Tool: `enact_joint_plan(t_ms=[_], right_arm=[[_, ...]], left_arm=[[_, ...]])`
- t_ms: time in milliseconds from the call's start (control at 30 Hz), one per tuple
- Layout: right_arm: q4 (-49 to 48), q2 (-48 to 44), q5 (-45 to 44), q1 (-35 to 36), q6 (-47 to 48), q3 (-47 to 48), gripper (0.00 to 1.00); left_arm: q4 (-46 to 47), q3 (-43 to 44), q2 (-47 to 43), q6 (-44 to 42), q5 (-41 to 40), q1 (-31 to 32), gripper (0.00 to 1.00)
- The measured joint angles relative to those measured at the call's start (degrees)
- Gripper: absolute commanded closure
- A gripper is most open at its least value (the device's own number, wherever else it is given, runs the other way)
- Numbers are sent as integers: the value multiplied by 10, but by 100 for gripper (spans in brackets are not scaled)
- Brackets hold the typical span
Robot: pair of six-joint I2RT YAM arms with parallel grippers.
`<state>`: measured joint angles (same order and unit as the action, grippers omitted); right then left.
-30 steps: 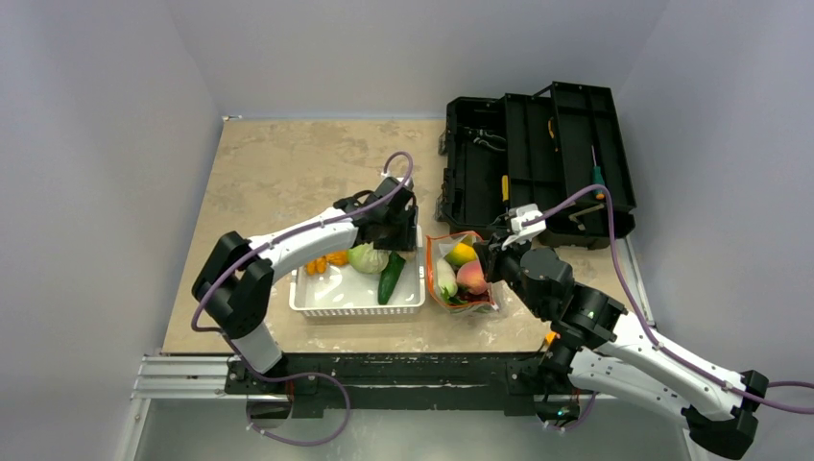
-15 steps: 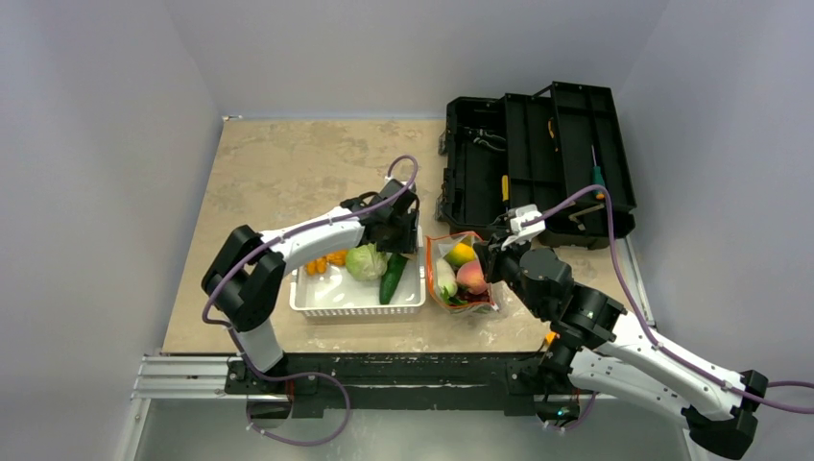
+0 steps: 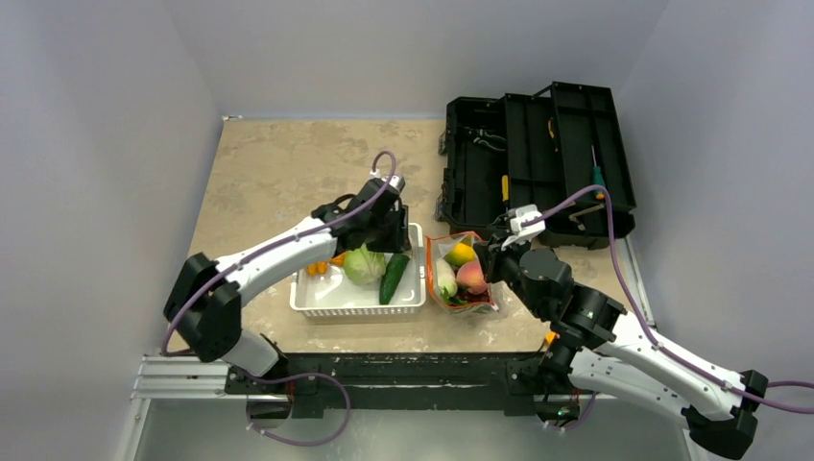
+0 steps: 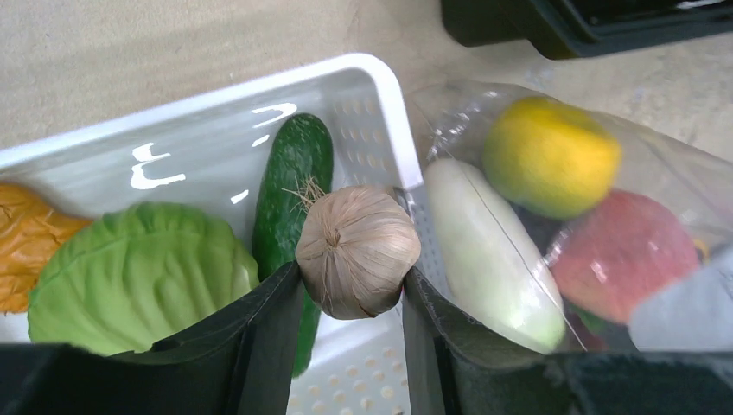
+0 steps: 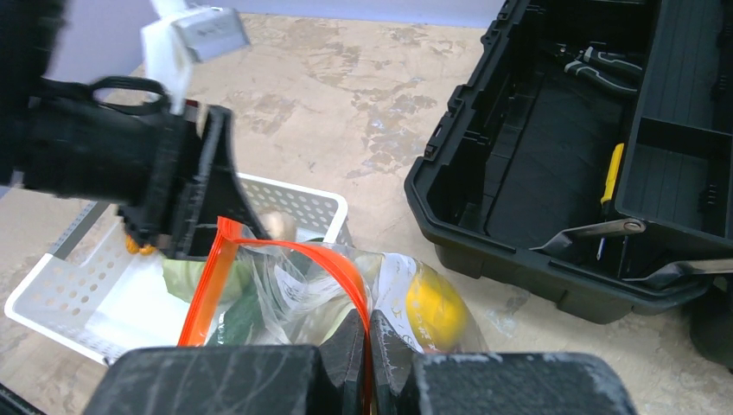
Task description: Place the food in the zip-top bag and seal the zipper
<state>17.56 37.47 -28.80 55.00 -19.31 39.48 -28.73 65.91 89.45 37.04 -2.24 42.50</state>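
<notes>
My left gripper is shut on a beige, garlic-like bulb and holds it over the right wall of the white basket, next to the bag. Green cabbage, a cucumber and orange pieces lie in the basket. The clear zip-top bag stands right of the basket, holding a yellow mango, a pink peach and a white radish. My right gripper is shut on the bag's orange-red zipper strip, keeping the mouth open.
An open black toolbox with hand tools stands at the back right, just behind the bag. The tan tabletop stretches behind and left of the basket. Grey walls close in on both sides.
The left arm's elbow has swung left and toward the near edge, and its wrist has shifted slightly left over the basket. The right arm and the bag have stayed still.
</notes>
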Motion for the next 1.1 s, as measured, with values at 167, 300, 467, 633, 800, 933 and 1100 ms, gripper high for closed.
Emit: enact_joint_plan(t_ms=[167,300,467,633,800,933,1100], right_arm=[[0,0,0,0,0,0,100],[0,0,0,0,0,0,100],[0,0,0,0,0,0,100],[0,0,0,0,0,0,100],[0,0,0,0,0,0,100],[0,0,0,0,0,0,100],[0,-2,0,0,0,0,100]], left_arm=[[9,-38,-86,16,38,0,84],[19,-79,-155,33,69,0,83],[50,-131,-275,50,130,0,80],[102,-132,-346,60,188,19,74],[107,-94,-322,56,194,97,73],[106,-60,-278,53,180,137,71],[99,-39,-237,53,158,142,67]])
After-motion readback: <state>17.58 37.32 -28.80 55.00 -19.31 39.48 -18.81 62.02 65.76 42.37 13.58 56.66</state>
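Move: The left hand already holds the garlic bulb just over the basket. From this hand, the bag's open mouth lies about 12 cm right, 6 cm back and a few centimetres higher. The cucumber lies some 2 cm left, 4 cm back and 6 cm below; the cabbage 8 cm left, 2 cm back and 5 cm below. The peach in the bag is 14 cm right, 5 cm back and 3 cm below. From the right hand, the mouth is about 5 cm left, 1 cm back and 8 cm lower. Up by about 16 cm and back some 13 cm, the left hand carries the garlic out of the basket, drifting right only in the later half to bring it above the near-left side of the bag's mouth, and sinking slightly at the end. The wrist swings the fingertips out to the right and turns clockwise; the fingers keep their grip. The right hand stays put, still pinching the zipper rim. ##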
